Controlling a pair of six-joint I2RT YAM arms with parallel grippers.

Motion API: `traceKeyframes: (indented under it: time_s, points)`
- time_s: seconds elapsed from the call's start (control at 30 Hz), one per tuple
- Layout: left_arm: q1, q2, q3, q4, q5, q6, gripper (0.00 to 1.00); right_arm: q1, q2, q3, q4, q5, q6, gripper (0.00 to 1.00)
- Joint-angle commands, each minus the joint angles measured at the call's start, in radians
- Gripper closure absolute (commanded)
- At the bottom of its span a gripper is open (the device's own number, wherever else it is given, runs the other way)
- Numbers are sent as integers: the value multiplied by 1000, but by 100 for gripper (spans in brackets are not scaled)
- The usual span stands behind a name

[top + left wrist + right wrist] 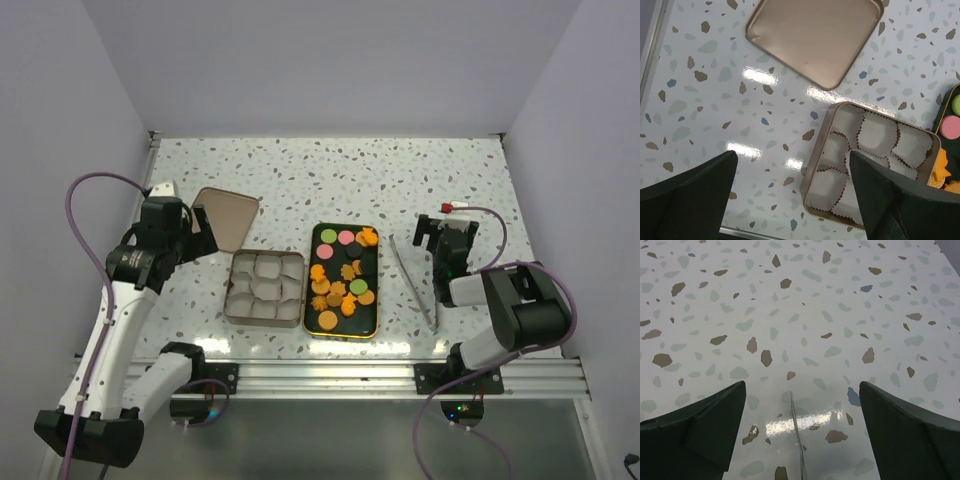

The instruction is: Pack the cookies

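Observation:
The cookies (345, 272), mostly orange with a few pink, green and dark rounds, lie in a dark gold-rimmed tray (343, 335) at the table's middle. Left of it stands a square tin (232, 290) lined with white paper cups (266, 288). My left gripper (205, 235) hovers open left of the tin, nothing between its fingers; in the left wrist view it (792, 160) frames the tin's rim (817, 150), with a pink cookie (951, 126) at the right edge. My right gripper (445, 225) stands open right of the tray, over metal tongs (799, 450).
The tin's bronze lid (228, 215) lies upside down behind the tin, also in the left wrist view (815, 35). The tongs (415, 283) lie slanted between the tray and the right arm. White walls enclose the table on three sides.

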Motion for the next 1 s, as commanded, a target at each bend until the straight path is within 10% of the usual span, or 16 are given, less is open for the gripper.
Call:
traceKeyframes:
  time_s: [0.0,0.3,0.47,0.67,0.97]
  points:
    - [-3,-31,25,28,5,19,0,-10,19,-2,128,-39,-6,1]
    - [-3,-121,25,29,45,-7,0,-15,-55,51,-12,-40,-9,1]
    - [-3,-159,14,35,25,-18,0,-3,-265,378,-668,-63,-60,1]
    - [-3,-179,-33,40,102,-53,0,-4,-579,524,-1014,-348,118,1]
    - [-3,-204,-98,74,225,-39,0,-1,-480,629,-1839,-219,405,1]
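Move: The cookie tray's middle lies about 27 cm left of the right hand, some 12 cm back and 6 cm lower; the open tongs' middle is about 9 cm left and 13 back of that hand, 7 below. From the left hand the tray is roughly 32 cm right, 2 ahead and 20 below; the box of paper cups is 14 cm right, about level with that hand fore and aft, the brown lid 15 cm ahead and 4 right, both likewise some 20 below. Touching nothing, the right hand lifts from low over the table beside the tongs, about 26 cm up, swinging 5 cm back and 5 left to the tray's side, then sinks some 8 cm, rolling its left side up about 20 degrees, fingers staying open. The open left hand bobs up and down over 3 cm while easing slightly back and right towards the box. ##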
